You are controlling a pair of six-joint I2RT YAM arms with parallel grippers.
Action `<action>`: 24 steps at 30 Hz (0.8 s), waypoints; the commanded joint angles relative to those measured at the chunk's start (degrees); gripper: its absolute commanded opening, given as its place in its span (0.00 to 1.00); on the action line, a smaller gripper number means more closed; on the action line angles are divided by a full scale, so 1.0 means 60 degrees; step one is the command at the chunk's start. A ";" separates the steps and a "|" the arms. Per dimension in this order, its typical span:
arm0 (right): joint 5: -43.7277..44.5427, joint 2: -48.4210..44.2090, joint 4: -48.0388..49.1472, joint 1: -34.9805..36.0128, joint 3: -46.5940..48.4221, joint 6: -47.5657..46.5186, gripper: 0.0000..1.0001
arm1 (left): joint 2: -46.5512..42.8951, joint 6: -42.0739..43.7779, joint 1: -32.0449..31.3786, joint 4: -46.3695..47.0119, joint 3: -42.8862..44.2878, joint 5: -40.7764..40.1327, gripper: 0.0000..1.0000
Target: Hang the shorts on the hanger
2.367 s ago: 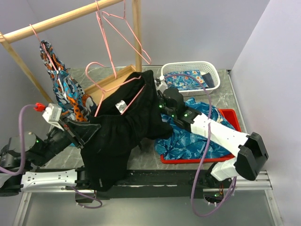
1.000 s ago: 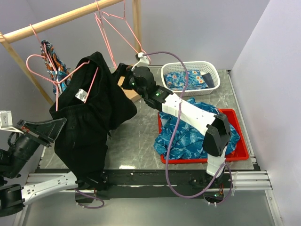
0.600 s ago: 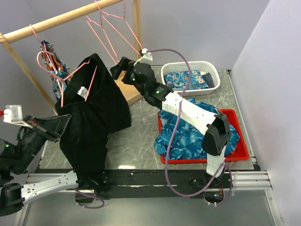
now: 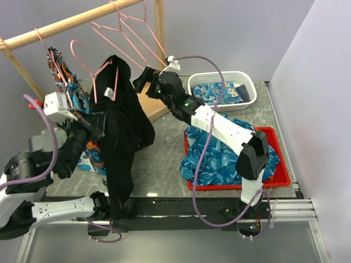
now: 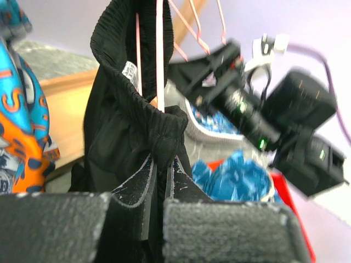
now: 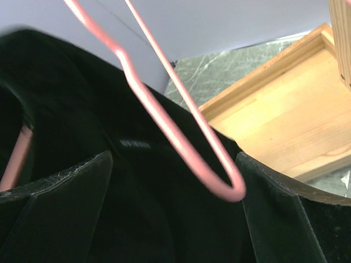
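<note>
The black shorts (image 4: 123, 129) hang floppy from a pink hanger (image 4: 92, 66) whose hook rises just below the wooden rail. The left gripper (image 4: 94, 125) is at their left side. In the left wrist view it (image 5: 163, 159) is shut on a fold of the shorts (image 5: 118, 126), below the hanger's wires (image 5: 159, 60) and a pale label (image 5: 130, 70). The right gripper (image 4: 143, 81) sits open just right of the shorts' top. In the right wrist view its fingers (image 6: 174, 159) stand wide apart, with a pink hanger corner (image 6: 222, 183) loose between them and the shorts (image 6: 77, 115) behind.
The wooden rack (image 4: 71, 22) carries spare pink hangers (image 4: 137, 38) and an orange-and-blue garment (image 4: 59, 68). Its wooden base (image 4: 153, 107) lies behind the shorts. A white basket (image 4: 222, 82) stands at the back right. A red tray (image 4: 277, 142) holds blue patterned cloth (image 4: 219, 159).
The left arm has swung the shorts and hanger up and rightward, toward the rail. The right gripper stays open in nearly the same spot.
</note>
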 commanded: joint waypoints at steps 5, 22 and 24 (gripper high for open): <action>-0.0651 -0.0540 -0.0342 -0.0099 0.0310 -0.0106 1.00 | 0.1793 -0.0646 0.0047 -0.0325 0.1906 -0.2074 0.01; -0.1325 -0.1682 -0.0386 -0.0085 -0.0935 -0.0018 1.00 | 0.3918 0.1770 0.0777 0.0553 0.3006 -0.3293 0.01; -0.1368 -0.1800 -0.0386 -0.0085 -0.1125 -0.0003 1.00 | 0.4226 0.1581 0.1013 0.0188 0.3138 -0.3101 0.01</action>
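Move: My left hand holds the black shorts and one end of their pink hanger. The free stretch of wooden rod it is taken to lies some 28 cm ahead, 5 cm left and 18 cm above. The patterned garment hangs about 14 cm ahead and 10 cm left, a little lower than my left hand. The nearest empty hanger is roughly 28 cm ahead, 4 cm right and 8 cm up. From my open right hand that rod spot is about 5 cm ahead, 13 cm left and 28 cm up. I keep my left fingers pinched on the waistband and hanger end and carry them forward about 6 cm, rising slightly and drifting right, to bring the hook up to the rod past the patterned garment. Meanwhile my left wrist turns some 20 degrees counter-clockwise and rolls its left side up. My right hand, wide open, eases back about 4 cm, away from the empty hangers. ##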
